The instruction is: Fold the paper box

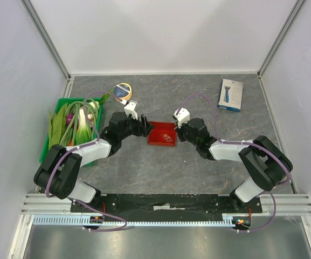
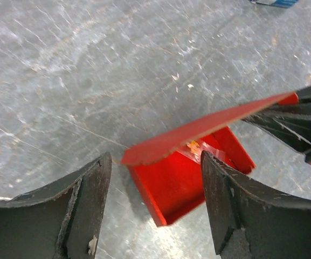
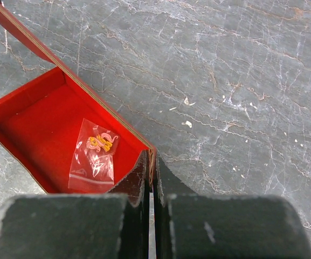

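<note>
The paper box [image 1: 162, 134] is a glossy red open tray lying mid-table between both arms. A small clear bag [image 3: 96, 156] with a yellow and pink trinket lies inside it. My right gripper [image 3: 152, 157] is shut on the corner of one thin side wall, which runs as a long raised flap [image 2: 209, 123] across the left wrist view. My left gripper [image 2: 155, 160] is open at the box's left end. Its fingers [image 2: 88, 202] straddle the near corner of the tray [image 2: 177, 186] without touching it. From above, the left gripper [image 1: 146, 128] and right gripper [image 1: 178, 131] flank the box.
A green crate [image 1: 46, 141] of leafy vegetables stands at the left edge. A roll of tape [image 1: 123, 89] lies behind the left arm. A white-and-blue retail box [image 1: 230, 95] lies at the back right. White walls enclose the grey stone-patterned table [image 1: 160, 172].
</note>
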You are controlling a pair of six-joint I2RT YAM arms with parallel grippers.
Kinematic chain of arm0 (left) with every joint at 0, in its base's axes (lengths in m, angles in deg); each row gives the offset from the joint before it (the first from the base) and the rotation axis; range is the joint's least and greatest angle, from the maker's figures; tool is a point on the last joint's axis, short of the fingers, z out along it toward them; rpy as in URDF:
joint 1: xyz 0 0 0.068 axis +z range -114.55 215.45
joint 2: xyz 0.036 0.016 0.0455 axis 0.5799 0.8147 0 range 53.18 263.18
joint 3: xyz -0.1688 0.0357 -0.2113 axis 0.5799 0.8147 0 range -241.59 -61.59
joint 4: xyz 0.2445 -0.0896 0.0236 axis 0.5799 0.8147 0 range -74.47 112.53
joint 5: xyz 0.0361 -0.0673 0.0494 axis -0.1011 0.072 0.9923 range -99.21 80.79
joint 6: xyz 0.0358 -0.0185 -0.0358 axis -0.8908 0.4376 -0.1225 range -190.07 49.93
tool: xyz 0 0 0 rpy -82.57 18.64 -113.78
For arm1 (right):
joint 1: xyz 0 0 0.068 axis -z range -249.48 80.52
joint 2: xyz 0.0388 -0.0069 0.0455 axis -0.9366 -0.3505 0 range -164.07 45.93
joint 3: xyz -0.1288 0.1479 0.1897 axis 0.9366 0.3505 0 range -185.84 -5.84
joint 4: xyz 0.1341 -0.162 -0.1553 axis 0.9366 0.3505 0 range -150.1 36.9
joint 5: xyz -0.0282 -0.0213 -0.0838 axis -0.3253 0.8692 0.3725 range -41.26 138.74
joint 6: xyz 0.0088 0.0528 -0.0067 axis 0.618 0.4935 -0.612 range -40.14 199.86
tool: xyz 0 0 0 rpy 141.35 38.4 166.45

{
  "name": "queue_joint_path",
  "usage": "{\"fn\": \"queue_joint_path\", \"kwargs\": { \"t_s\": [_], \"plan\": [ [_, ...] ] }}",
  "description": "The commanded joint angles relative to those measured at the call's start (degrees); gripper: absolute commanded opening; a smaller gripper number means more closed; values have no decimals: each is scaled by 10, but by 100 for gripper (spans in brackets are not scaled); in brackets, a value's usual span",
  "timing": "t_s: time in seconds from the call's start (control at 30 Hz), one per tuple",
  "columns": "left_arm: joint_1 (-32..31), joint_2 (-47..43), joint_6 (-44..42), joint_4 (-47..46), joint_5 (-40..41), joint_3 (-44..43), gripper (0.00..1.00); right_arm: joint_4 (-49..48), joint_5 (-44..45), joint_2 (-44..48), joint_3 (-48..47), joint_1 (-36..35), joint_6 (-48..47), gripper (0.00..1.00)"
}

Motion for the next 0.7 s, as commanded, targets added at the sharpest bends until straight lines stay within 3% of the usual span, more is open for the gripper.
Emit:
{"fn": "queue_joint_path", "kwargs": {
  "t_s": [0.0,0.2,0.3,0.67],
  "plan": [
    [20,14,-58,33,6,-45,73,34,-36,-6,-9,6,-9,0],
    [46,43,-87,10,-128,-52,70,33,-42,-9,-10,10,-9,0],
    [46,48,-93,-1,-178,-48,61,33,-49,-12,-12,10,-8,0],
    [35,39,-74,-36,-150,-24,27,21,-41,-7,-6,10,9,0]
  ]
}}
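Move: Just off the left fingertips, about 1 cm ahead, 1 cm to the right and 1 cm lower, stands the free left end of the box's far upright panel. The tray's middle is some 3 cm back, 5 cm right and 7 cm below that hand; the small bag inside is about 5 cm back, 7 cm right and 8 cm down. From the right hand, which already grips the panel's right end, the left end lies roughly 9 cm to the left, level ahead and 1 cm higher. Reaching about 1.5 cm forward and slightly left with open fingers, the left hand then draws back and to the right, dipping a little over 1 cm before partly rising again, and turns some 10 degrees clockwise. Its fingers close by more than half around the panel's left end, while the right hand keeps its shut grip on the other end and barely moves. ##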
